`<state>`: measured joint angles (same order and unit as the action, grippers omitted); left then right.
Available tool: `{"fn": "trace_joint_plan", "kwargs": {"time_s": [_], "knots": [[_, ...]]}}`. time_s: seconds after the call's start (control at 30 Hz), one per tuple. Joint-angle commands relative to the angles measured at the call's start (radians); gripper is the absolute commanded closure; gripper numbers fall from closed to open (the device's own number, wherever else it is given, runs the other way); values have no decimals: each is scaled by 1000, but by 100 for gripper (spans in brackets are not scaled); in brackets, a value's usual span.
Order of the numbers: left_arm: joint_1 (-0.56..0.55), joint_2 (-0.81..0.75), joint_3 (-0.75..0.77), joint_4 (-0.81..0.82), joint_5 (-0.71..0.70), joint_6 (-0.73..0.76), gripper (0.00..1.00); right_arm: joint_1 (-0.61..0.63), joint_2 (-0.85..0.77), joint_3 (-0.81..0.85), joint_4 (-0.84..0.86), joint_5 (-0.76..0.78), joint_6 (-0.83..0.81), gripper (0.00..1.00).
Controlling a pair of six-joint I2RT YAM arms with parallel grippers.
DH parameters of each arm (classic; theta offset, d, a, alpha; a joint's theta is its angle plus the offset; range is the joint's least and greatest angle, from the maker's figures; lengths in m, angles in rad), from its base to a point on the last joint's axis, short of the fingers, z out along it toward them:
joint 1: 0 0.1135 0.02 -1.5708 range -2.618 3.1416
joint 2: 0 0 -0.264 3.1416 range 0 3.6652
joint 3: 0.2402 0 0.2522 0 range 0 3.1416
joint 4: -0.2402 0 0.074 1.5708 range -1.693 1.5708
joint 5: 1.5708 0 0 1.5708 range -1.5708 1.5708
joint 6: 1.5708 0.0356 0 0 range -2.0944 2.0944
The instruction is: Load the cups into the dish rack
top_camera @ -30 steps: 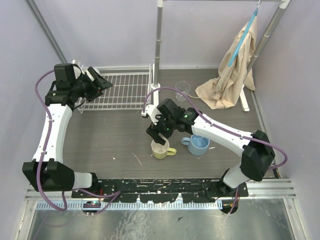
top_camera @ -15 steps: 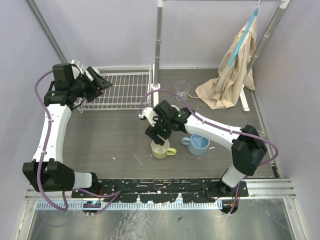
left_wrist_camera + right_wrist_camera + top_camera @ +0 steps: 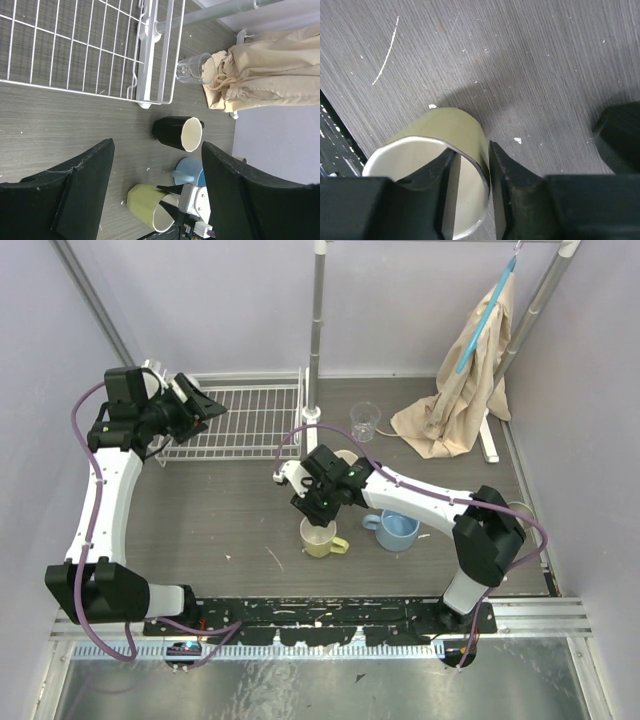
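The yellow mug (image 3: 320,537) (image 3: 145,205) (image 3: 445,130) stands upright on the table. My right gripper (image 3: 318,520) (image 3: 472,155) straddles its rim, one finger inside and one against the outside wall. A narrow gap still shows at the inner finger, so the jaws are open. A light blue mug (image 3: 397,530) (image 3: 190,172) stands just right of it. A black mug (image 3: 175,132) and a clear glass (image 3: 365,420) (image 3: 192,70) stand farther back. My left gripper (image 3: 205,400) (image 3: 156,145) hovers open and holding nothing over the dish rack (image 3: 240,420) (image 3: 75,50).
An upright white-grey pole (image 3: 316,340) rises at the rack's right end. A beige cloth (image 3: 460,390) hangs from a frame at the back right and pools on the table beside the glass. Purple walls close in both sides.
My right gripper has dropped a little onto the yellow mug's rim and its jaws have narrowed around the wall. The left arm has stayed put.
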<state>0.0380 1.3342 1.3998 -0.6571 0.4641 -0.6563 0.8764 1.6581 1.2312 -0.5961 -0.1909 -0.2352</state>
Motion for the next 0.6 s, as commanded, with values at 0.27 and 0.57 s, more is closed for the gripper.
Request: {"fn": "trace_joint_plan", "kwargs": {"time_s": [0.27,0.57], "knots": [[5,14,-36,36,104,0,23,3,-23,-15,46,-20,36,99],[8,8,-101,73,177,-15,22,-84,-99,-18,98,-135,175,99]]}}
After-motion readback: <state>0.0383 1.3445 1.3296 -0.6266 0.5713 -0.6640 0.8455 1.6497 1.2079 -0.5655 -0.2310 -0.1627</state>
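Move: The right hand is right over the yellow cup's far rim, its part-closed fingers straddling the wall, with the cup's middle about 3 cm back, 1 cm to the left and 4 cm below. At about that same depth, the blue cup stands some 17 cm to the right and 1 cm back, the black cup about 11 cm ahead and 4 cm right. From the empty left hand the yellow cup lies roughly 17 cm back, 24 cm right and 25 cm lower. The right hand stays practically in place at the yellow cup's far rim and shuts its fingers from part open until they pinch the wall, one finger inside the cup and the other outside, then turns only some 5 degrees, partly clockwise, without lifting. Meanwhile the empty left hand, still wide open by the rack, starts down about 2 cm, also drifting right and slightly back towards the yellow cup. ##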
